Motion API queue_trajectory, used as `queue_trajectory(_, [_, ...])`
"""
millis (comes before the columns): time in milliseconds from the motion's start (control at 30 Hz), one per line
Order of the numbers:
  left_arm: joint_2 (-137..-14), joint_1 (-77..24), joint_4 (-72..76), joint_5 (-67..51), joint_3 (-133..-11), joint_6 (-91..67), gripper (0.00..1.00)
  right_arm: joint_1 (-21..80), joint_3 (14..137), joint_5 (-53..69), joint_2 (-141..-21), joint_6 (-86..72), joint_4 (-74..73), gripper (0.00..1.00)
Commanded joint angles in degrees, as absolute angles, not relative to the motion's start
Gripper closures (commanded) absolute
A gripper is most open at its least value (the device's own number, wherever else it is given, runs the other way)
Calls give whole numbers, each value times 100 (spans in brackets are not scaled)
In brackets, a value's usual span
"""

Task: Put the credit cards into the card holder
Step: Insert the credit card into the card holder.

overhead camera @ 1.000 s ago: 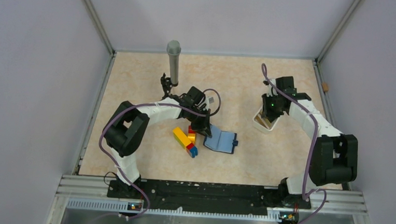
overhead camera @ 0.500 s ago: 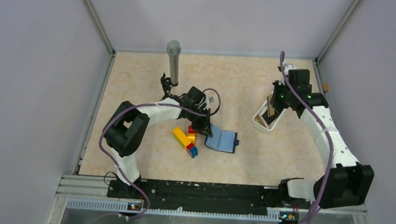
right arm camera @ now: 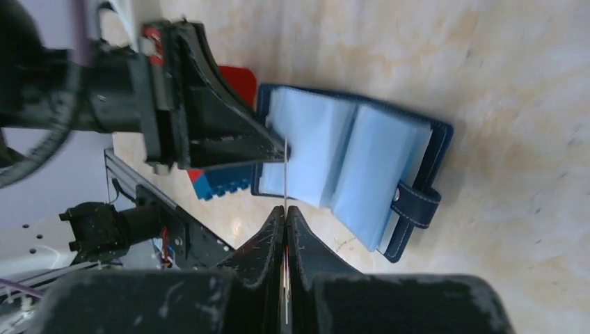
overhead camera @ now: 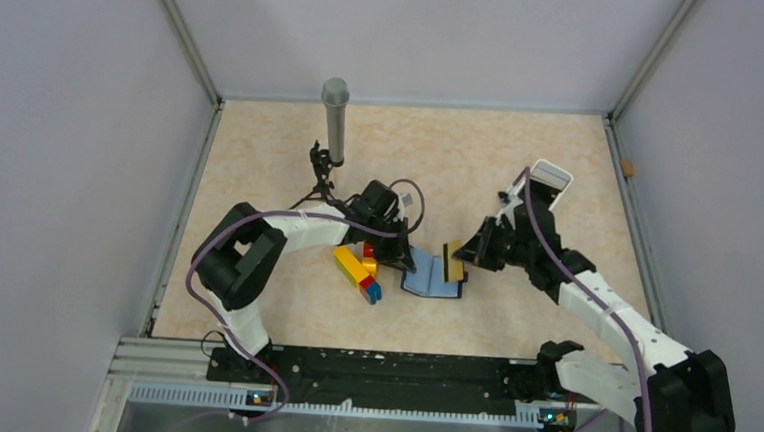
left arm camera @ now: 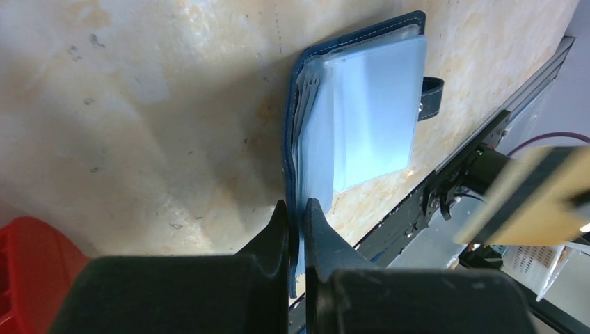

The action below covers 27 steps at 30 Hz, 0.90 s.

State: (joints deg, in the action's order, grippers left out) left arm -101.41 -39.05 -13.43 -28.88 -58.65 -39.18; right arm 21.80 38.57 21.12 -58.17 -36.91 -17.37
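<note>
The navy card holder (overhead camera: 432, 279) lies open on the table, its pale slots facing up (left arm camera: 369, 111). My left gripper (left arm camera: 298, 207) is shut on the card holder's left edge, beside the toy bricks (overhead camera: 402, 260). A yellow-gold credit card (overhead camera: 452, 260) hangs just above the open card holder with my right gripper (overhead camera: 468, 253) shut on it. In the right wrist view the credit card (right arm camera: 285, 170) shows edge-on as a thin line rising from the gripper (right arm camera: 286, 209), over the left-hand slots of the card holder (right arm camera: 362, 174). In the left wrist view the credit card (left arm camera: 536, 202) is blurred at the right.
Yellow (overhead camera: 352, 264), red (overhead camera: 370, 255) and blue (overhead camera: 370, 292) toy bricks lie just left of the card holder. A grey cylinder on a small black tripod (overhead camera: 335, 118) stands at the back left. Walls close in the table on three sides.
My right arm has swung from the white tray at the back right down and left to the card holder, with the yellow-gold card in its jaws. The left gripper kept its hold.
</note>
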Motion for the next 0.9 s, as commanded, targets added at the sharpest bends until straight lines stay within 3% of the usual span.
queue_trajectory(0, [-9984,-4014,-950,-2719,-5673,-4075,100,2741,3022,1928,-5607,-5166,-125,100])
queue_trajectory(400, [-10085,-4025,-1038,-2689,-5639,-3909,100,2885,1736,1612,-5904,-5854,1411,100])
queue_trajectory(867, [-10213,-4026,-1167,-2627,-5668,-3765,100,2886,1398,1421,-6401,-5743,2027,100])
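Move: From my right hand, which holds the gold card, the open card holder's middle lies about 6 cm left, 3 cm back and some 12 cm below. The toy blocks are roughly 23 cm left and 3 cm back; the white tray stands about 15 cm right and 14 cm ahead, both near table height. From my left hand, the holder's middle is about 6 cm right, 1 cm back and a couple of cm lower. I lower the gripped gold card some 9 cm with my right hand towards the holder's clear sleeves, swinging back about 3 cm and left 2 cm at the start, then sinking almost straight down. The wrist turns roughly 15 degrees on the way, tipping the fingers further down and slightly clockwise. My left fingers keep pinching the holder's left edge. ##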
